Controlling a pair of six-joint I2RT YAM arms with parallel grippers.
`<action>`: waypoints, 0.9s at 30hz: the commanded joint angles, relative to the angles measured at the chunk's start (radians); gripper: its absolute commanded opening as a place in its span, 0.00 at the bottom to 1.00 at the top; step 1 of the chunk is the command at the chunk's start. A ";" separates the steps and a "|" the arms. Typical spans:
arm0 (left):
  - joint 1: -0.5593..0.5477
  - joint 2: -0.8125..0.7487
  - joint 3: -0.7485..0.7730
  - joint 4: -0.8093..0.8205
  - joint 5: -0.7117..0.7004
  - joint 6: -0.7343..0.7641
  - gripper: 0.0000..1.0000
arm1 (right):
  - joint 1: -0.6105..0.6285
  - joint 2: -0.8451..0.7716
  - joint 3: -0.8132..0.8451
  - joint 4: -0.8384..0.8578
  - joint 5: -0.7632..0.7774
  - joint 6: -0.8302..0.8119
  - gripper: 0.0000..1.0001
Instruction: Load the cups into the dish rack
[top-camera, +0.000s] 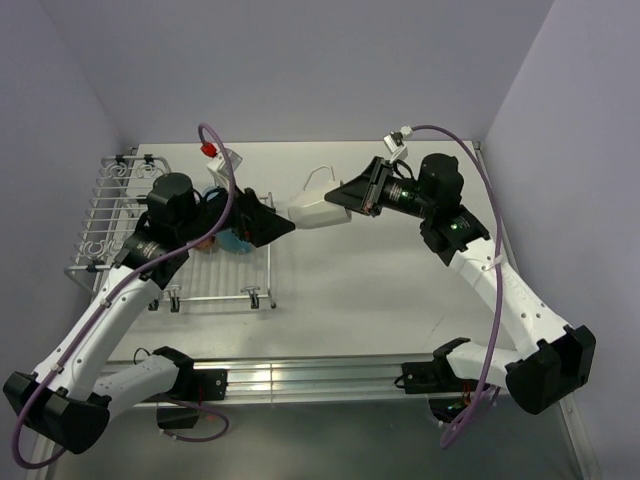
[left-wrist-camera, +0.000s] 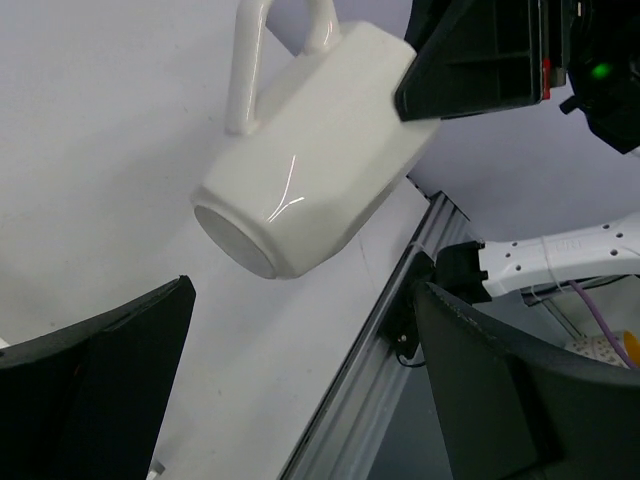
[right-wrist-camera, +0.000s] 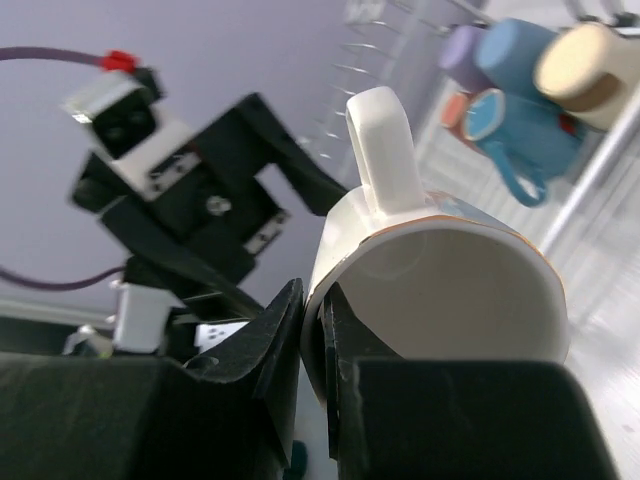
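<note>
A cream-white mug (top-camera: 318, 208) hangs on its side in the air over the middle of the table, handle up. My right gripper (top-camera: 342, 200) is shut on its rim, one finger inside and one outside (right-wrist-camera: 318, 335). In the left wrist view the mug (left-wrist-camera: 310, 170) floats just beyond my left gripper (left-wrist-camera: 300, 340), which is open with nothing between its fingers (left-wrist-camera: 100, 390). From above, the left gripper (top-camera: 288, 228) points at the mug's base, a short gap away. The dish rack (top-camera: 110, 200) stands at the left. It holds lavender (right-wrist-camera: 462, 45), mid-blue (right-wrist-camera: 515, 50), beige (right-wrist-camera: 585, 65), light blue (right-wrist-camera: 520, 130) and salmon (right-wrist-camera: 458, 108) cups.
An aluminium rail (top-camera: 330, 375) runs along the table's near edge, between the two arm bases. Purple cables loop above both wrists. Walls close the table in at the back and on both sides.
</note>
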 joint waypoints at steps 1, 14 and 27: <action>0.005 0.017 0.002 0.099 0.102 -0.025 0.99 | -0.014 -0.031 -0.021 0.365 -0.146 0.201 0.00; 0.005 0.049 -0.004 0.271 0.172 -0.122 0.99 | -0.013 0.017 -0.098 0.761 -0.218 0.451 0.00; 0.005 0.062 -0.053 0.406 0.226 -0.226 0.95 | -0.008 0.078 -0.124 0.907 -0.213 0.539 0.00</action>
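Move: The white cup, held by its rim in the right gripper with its base facing the left one, sits about 7 cm right of the left hand, 3 cm ahead and 2 cm lower. From the right hand the cup's middle is some 4 cm left, level fore and aft, and 3 cm below. In the rack, the blue cup lies 13 cm left of the left hand, 11 cm ahead and 27 cm down; the cream cup is 3 cm right of the blue one and 6 cm farther out. Bring the open left gripper up about 3 cm and right 2.5 cm, tilting it slightly upward and turning it a little clockwise, so its jaws come around the white cup's base. With the right hand keep the rim pinched, lift the cup some 4.5 cm and draw it back 3 cm, raising its base end about 20 degrees and swinging it counter-clockwise. Leave the left jaws open. ##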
